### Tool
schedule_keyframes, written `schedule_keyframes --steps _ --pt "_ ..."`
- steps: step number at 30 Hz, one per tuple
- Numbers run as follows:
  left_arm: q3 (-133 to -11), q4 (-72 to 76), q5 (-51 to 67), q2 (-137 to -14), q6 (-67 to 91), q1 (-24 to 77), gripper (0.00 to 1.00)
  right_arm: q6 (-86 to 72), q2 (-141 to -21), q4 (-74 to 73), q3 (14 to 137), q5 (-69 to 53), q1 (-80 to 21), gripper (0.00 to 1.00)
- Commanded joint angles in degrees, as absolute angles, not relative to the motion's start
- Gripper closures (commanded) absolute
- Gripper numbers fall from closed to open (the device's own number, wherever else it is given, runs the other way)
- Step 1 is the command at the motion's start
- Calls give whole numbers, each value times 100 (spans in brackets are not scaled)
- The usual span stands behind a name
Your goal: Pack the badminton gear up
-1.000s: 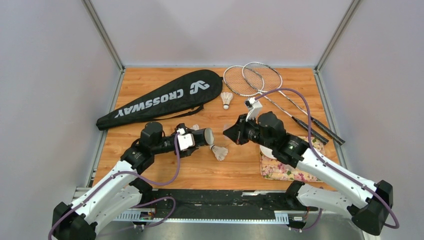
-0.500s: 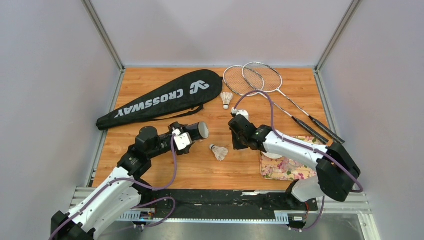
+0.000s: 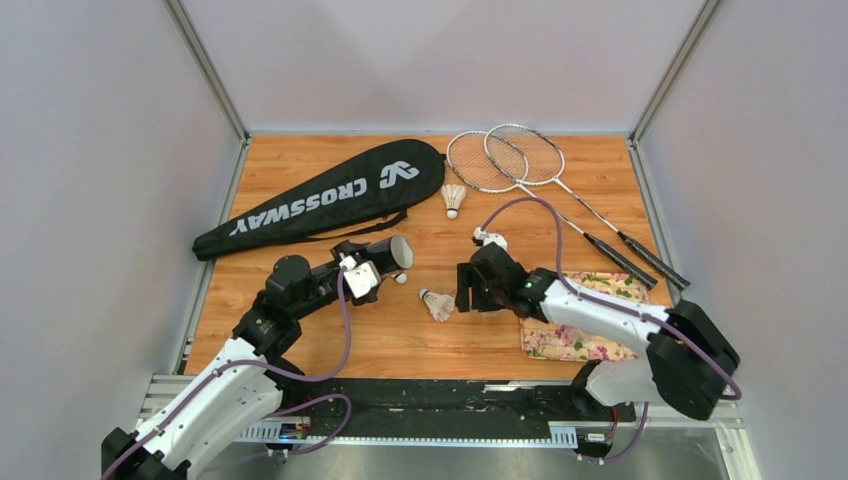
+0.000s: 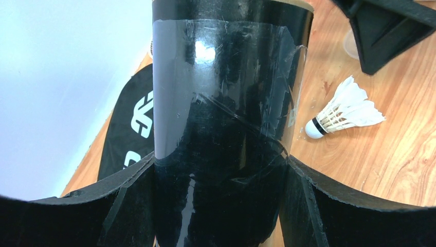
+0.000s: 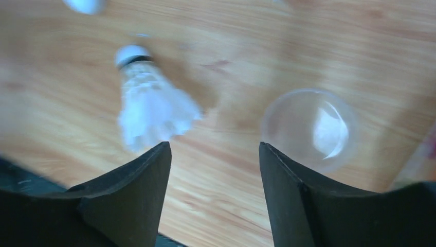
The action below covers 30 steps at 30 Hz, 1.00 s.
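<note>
My left gripper (image 3: 372, 268) is shut on the long dark tube (image 4: 226, 103), which it holds off the table, mouth (image 3: 400, 252) facing right. One white shuttlecock (image 3: 437, 303) lies just left of my right gripper (image 3: 462, 290), which hangs open and empty above the wood. In the right wrist view this shuttlecock (image 5: 149, 105) lies ahead of the left finger (image 5: 139, 185). A second shuttlecock (image 3: 453, 198) lies near the two silver rackets (image 3: 500, 160) at the back right. The black CROSSWAY bag (image 3: 320, 200) lies at the back left.
A clear round lid (image 5: 310, 128) lies on the wood ahead of my right gripper's right finger. The flower-patterned tray (image 3: 570, 338) sits under my right forearm. A small white piece (image 3: 400, 278) lies below the tube's mouth. Metal frame posts edge the table.
My right gripper swung down and toward the near shuttlecock, and its jaws have opened. My left gripper shifted the tube slightly away and to the left.
</note>
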<state>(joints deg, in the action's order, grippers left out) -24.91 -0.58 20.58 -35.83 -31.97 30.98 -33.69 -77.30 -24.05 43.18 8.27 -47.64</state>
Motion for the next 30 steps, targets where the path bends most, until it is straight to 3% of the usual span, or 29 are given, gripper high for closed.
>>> schedule_keyframes --steps 1,9,17,19,21,24,25,30 --pt "-2531 290 2074 -3454 -3138 3085 82 -4726 -6804 -119 3292 -184 -5017 30" --pt "-2531 308 2197 -3489 -3094 3085 82 -5256 -7267 1607 2962 244 -5352 30" --pt "-2514 290 2232 -3498 -3102 3094 82 -5326 -7927 1740 3190 624 -5361 44" --pt "-2514 290 2250 -3507 -3085 3085 82 -5370 -7963 1837 3164 685 -5370 55" --pt "-2514 290 2267 -3507 -3085 3085 82 -5379 -7989 1732 3190 773 -5370 60" --pt "-2514 281 2285 -3516 -3085 3085 82 -5239 -7946 1487 3252 817 -5370 82" --pt "-2514 281 2294 -3524 -3085 3085 82 -5125 -7806 1346 3339 852 -5370 97" --pt "-2531 220 2566 -3559 -3085 3094 82 -3765 -7024 67 3778 241 -5125 100"
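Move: The shuttlecock I'm going for lies about 10 cm to the left of my right hand, level with it fore and aft, at about fingertip height. The clear cap I've just let go sits roughly 3 cm to this hand's right and 3 cm farther out. A second shuttlecock lies some 21 cm left of the hand and 8 cm ahead. From my left hand the first shuttlecock is about 17 cm right, 3 cm back and 14 cm below. With open fingers I swing my right hand about 8 cm left, away from the cap to the shuttlecock, bowing slightly back and up on the way and rolling some 30 degrees so the fingertips lean left. I sink down again, shut the fingers on the feather skirt and start to lift, by about 1 cm. My left hand holds the tube still. ##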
